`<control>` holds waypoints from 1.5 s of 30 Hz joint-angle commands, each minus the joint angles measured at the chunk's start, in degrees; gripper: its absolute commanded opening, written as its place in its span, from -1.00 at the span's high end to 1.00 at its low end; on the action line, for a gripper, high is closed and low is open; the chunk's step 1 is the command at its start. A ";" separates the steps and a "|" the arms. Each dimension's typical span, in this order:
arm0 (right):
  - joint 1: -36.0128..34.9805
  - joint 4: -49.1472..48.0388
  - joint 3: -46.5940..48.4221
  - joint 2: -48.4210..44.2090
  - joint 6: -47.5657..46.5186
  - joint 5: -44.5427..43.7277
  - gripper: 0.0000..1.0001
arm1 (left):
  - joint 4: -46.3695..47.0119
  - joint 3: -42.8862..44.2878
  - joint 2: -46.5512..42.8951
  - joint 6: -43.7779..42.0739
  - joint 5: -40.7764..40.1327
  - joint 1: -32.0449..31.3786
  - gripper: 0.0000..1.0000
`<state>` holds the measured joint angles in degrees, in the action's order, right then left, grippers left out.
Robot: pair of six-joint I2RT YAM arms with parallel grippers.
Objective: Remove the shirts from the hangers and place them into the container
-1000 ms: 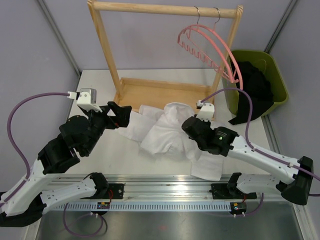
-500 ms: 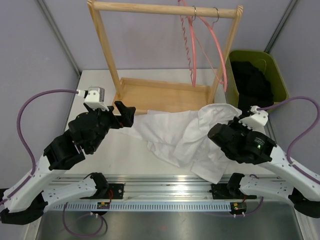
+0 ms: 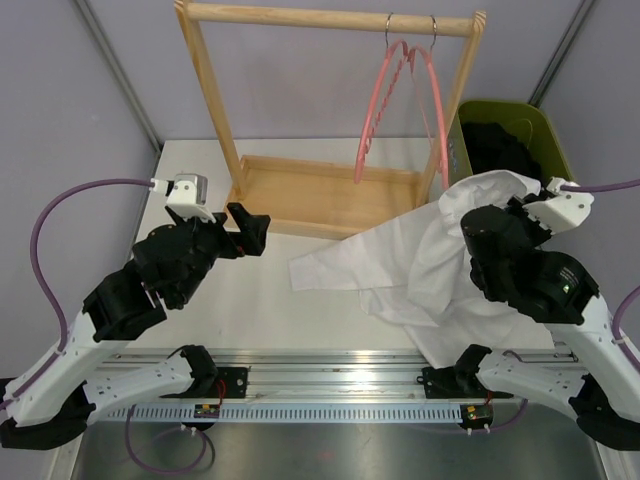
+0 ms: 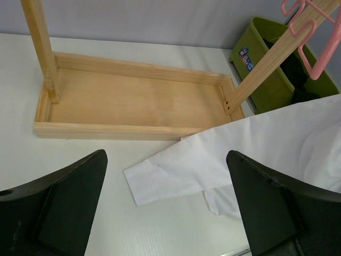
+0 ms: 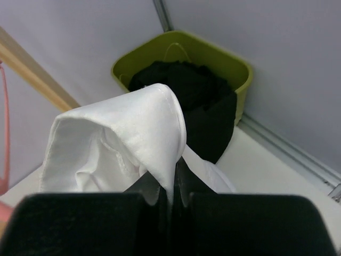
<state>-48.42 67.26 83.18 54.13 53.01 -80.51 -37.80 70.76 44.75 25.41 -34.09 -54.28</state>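
My right gripper (image 5: 173,178) is shut on a fold of the white shirt (image 3: 420,260). It holds the fold up beside the olive-green container (image 3: 558,160); the rest of the shirt trails down-left onto the table. In the top view fabric covers the right fingertips. The black shirt (image 5: 186,88) lies in the container (image 5: 234,66), with one part draped over its near wall. Two bare pink hangers (image 3: 375,110) (image 3: 437,105) hang on the rack's rod. My left gripper (image 4: 165,154) stands open above the table, and a white sleeve (image 4: 176,170) lies just beyond its fingers.
The wooden rack (image 3: 330,18) stands at the back, and its flat tray base (image 3: 320,190) lies between my left gripper and the container. Its right post (image 4: 266,69) leans next to the container. A metal rail (image 3: 330,385) runs along the near edge.
My right gripper has carried the white shirt up and to the right, toward the container, stretching it off the table. The pink hangers swung and now hang down. My left arm shifted only slightly.
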 commanded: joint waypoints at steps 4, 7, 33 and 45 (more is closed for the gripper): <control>2.89 -48.22 -7.41 -7.45 -51.29 -6.34 1.00 | 1.59 2.28 -0.37 0.26 1.83 -0.21 -0.98; 4.73 -57.25 -5.58 -5.10 -61.62 -1.77 1.00 | 2.12 2.28 -0.10 0.17 2.36 -0.21 -0.98; 58.44 -25.86 70.86 54.14 -48.44 56.69 1.00 | 2.12 3.16 0.33 -1.94 5.61 -0.12 -0.98; 59.23 -66.46 79.75 63.72 -52.57 65.72 1.00 | 3.34 -0.36 1.30 -1.86 4.99 0.32 -0.98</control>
<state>10.87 15.14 153.77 114.85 2.31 -19.31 -37.56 71.40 45.87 24.01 -29.08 -54.28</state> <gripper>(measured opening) 0.038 0.987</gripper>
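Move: The green container, with the black shirt in it, stands roughly 22 cm ahead of the right hand, 13 cm to its right and some 22 cm lower. The rack's right leg is about 18 cm ahead and 8 cm left of that hand; the two empty pink hangers hang at about its height, some 16 cm ahead and 16 cm left. From the left hand, the container lies about 22 cm ahead, 58 cm to the right and 20 cm down. Up about 10 cm first, then far forward and to the right with a brief dip, then steeply up again: the right arm sweeps the white shirt out past the rack's right leg to high above the container, ending nearly 30 cm farther forward. The wrist tips down on the way, then swings up some 20 degrees, rolling its left side down. The shut fingers keep their pinch. ##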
